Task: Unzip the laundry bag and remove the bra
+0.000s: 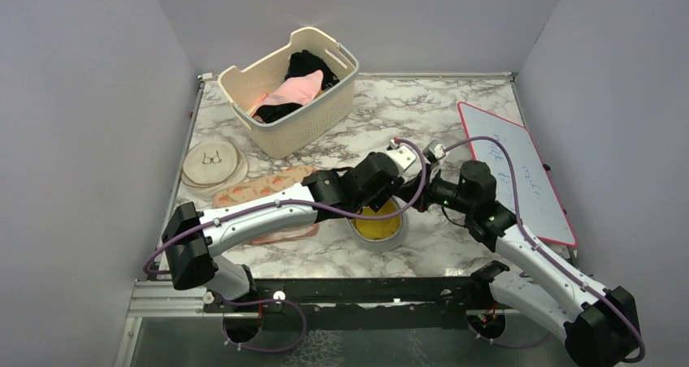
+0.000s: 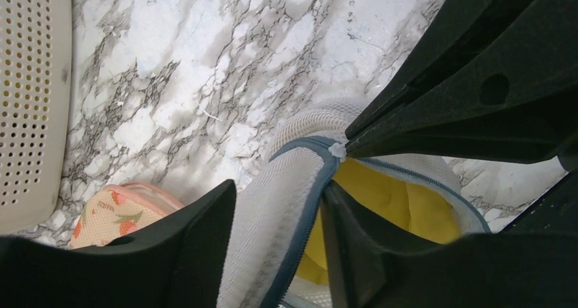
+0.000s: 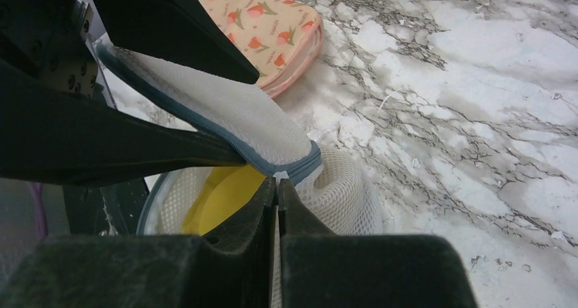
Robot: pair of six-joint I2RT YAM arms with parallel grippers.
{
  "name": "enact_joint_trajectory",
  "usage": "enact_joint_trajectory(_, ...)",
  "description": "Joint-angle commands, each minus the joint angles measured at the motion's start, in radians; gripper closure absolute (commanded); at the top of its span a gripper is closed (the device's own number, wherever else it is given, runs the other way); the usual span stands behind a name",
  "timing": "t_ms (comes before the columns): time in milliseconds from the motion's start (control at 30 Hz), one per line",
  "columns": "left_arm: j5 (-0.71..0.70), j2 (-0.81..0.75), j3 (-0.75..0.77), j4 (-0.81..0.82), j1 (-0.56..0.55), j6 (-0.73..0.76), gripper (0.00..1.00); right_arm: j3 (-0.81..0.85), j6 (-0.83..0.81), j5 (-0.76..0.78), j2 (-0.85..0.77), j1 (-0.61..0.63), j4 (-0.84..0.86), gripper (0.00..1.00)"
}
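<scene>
The laundry bag (image 1: 393, 240) sits on the marble just ahead of both arms, unzipped, with its white mesh lid (image 2: 272, 212) lifted on its blue-grey zip edge. A yellow bra (image 2: 402, 206) shows inside the bag, and also shows in the right wrist view as the bra (image 3: 221, 195). My left gripper (image 2: 278, 189) is open, its fingers on either side of the raised lid. My right gripper (image 3: 277, 182) is shut on the small white tab at the end of the zip. The laundry bag's mesh wall (image 3: 344, 185) bulges just beyond those tips.
A cream perforated basket (image 1: 325, 111) holding pink and black clothes stands at the back left. A peach patterned pouch (image 1: 260, 190) and a cream disc with a bra drawing (image 1: 213, 162) lie left of the bag. A whiteboard (image 1: 512, 168) lies along the right side.
</scene>
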Motion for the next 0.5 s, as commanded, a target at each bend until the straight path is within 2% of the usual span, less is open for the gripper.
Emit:
enact_joint_trajectory(0,0.004,-0.007,0.031,-0.013,-0.001,0.012,0.64,0.013,-0.012,-0.034,-0.025,-0.007,0.002,0.99)
enact_joint_trajectory(333,0.03,-0.091,0.012,-0.012,-0.002,0.035,1.0,-0.004,0.014,0.051,-0.022,-0.007,0.023,0.99)
enact_joint_trajectory(467,0.03,-0.149,0.002,-0.012,-0.004,0.053,1.0,-0.006,0.022,0.06,0.007,-0.008,0.046,0.99)
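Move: The bag's zip edge already runs between the left hand's half-open fingers, essentially at the hand point. The zip pull is about 3 cm to its right and 1 cm farther out, the yellow bra inside the bag some 4 cm back, straight in line sideways and 6 cm down, and the strawberry pouch roughly 26 cm left, 5 cm ahead and 15 cm below. From the right hand, that zip edge lies about 4 cm left, level in reach and slightly higher. The zip edge is pinched as the left fingers shut on it from about half open, the hand staying in place; still gripping, that hand then lifts about 2 cm and eases slightly back. The right hand stays nearly where it is, its shut fingers keeping hold of the cord at the zip pull. ##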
